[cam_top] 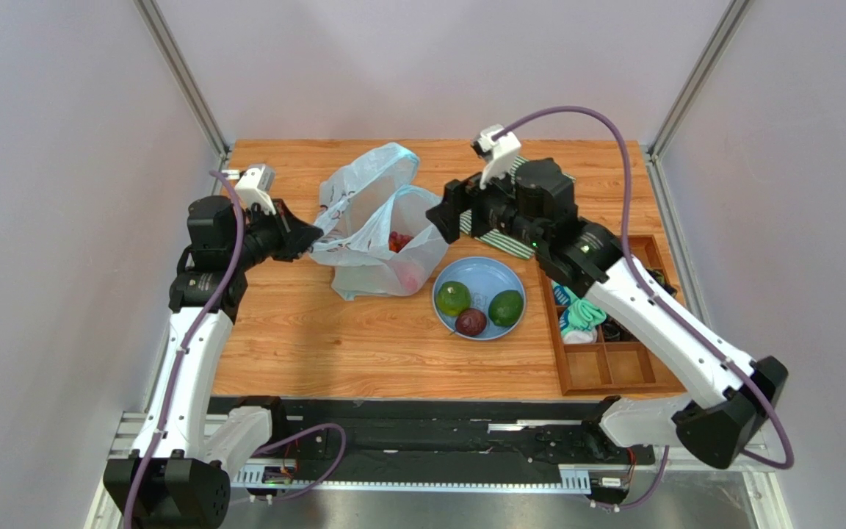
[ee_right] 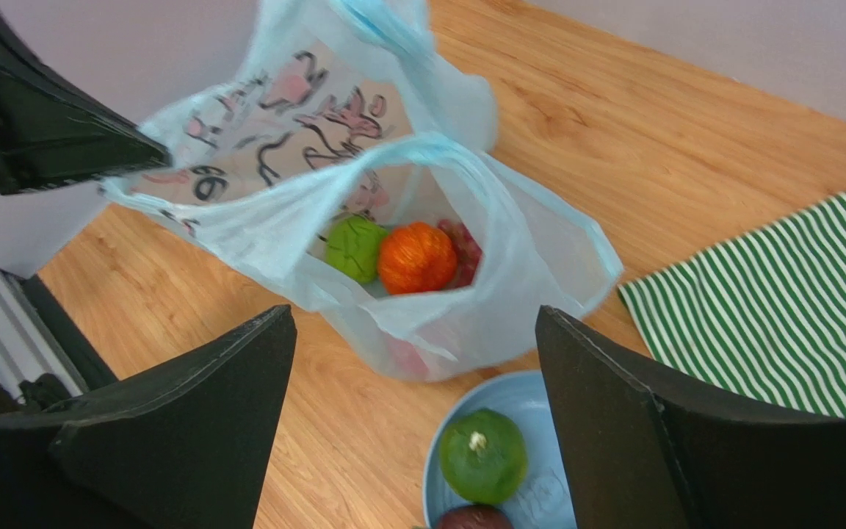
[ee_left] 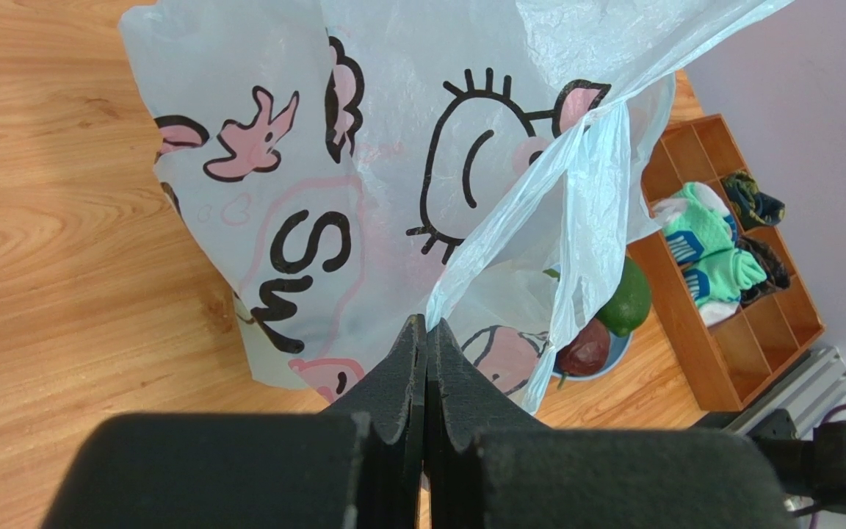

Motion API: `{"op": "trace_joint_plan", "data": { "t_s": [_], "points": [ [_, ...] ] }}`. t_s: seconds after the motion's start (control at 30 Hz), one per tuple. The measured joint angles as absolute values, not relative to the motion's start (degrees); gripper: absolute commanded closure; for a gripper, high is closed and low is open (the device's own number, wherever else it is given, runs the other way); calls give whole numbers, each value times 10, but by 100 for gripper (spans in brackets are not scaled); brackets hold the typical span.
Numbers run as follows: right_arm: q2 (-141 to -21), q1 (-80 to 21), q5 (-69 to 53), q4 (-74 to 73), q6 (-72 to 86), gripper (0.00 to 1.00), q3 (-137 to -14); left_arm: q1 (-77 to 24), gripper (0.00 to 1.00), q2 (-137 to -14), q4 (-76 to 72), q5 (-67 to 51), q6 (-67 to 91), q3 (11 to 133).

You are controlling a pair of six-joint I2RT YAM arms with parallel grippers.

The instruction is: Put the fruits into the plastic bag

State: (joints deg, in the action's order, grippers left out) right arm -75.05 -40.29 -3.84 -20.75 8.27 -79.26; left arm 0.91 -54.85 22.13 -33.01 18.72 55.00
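The plastic bag [cam_top: 378, 226] stands open at mid table, printed with pink cartoons [ee_left: 317, 220]. My left gripper [ee_left: 426, 322] is shut on one of its handles, holding the mouth up from the left. Inside lie a bright green fruit [ee_right: 356, 247], an orange one [ee_right: 418, 258] and red-purple grapes [ee_right: 463, 248]. My right gripper [ee_right: 414, 320] hangs open and empty over the bag's right edge. On the blue plate [cam_top: 483, 271] rest a green fruit [cam_top: 452, 298], a dark purple one [cam_top: 470, 321] and a dark green one [cam_top: 506, 308].
A green striped cloth [cam_top: 510, 237] lies behind the plate, under the right arm. A wooden compartment tray [cam_top: 604, 369] with folded socks [cam_top: 582, 314] sits along the right edge of the table.
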Motion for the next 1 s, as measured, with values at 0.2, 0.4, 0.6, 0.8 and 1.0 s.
{"op": "trace_joint_plan", "data": {
  "t_s": [0.2, 0.4, 0.6, 0.8, 1.0],
  "points": [
    [-717, -362, -26, -206, 99, 14, -678, 9, 100, -547, 225, -330, 181, 550],
    [-779, -358, -51, -232, 108, 14, -605, 9, 100, -545, 230, -330, 175, 550],
    [-840, -358, -72, -227, 116, 15, -603, 9, 100, -544, 231, -329, 174, 550],
    [-895, -358, -86, -212, 127, 16, -600, 9, 100, -544, 234, -329, 172, 550],
    [-933, -358, -93, -201, 140, 17, -600, 9, 100, -544, 234, -330, 172, 550]
  ]
}}
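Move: The green citrus on the blue plate lies almost straight below the open right hand, about 31 cm down and within a centimetre or so back and to the right. On the same level, the brown fruit is some 6 cm back and 4 cm right of the hand, the dark green fruit 4 cm back and 10 cm right; the bag's middle is about 9 cm ahead, 10 cm left and 25 cm below. From the left hand, the citrus is level ahead, some 22 cm right and 25 cm down. The right hand drops some 26 cm beside the bag towards the green citrus, fast at first, then more slowly, swinging about 4 cm to its right early on while the wrist tips the fingers about 35 degrees farther down. Its fingers stay wide open and end just above the fruit, one to either side, while the shut left hand stays put and keeps its pinch on the bag's rim. ##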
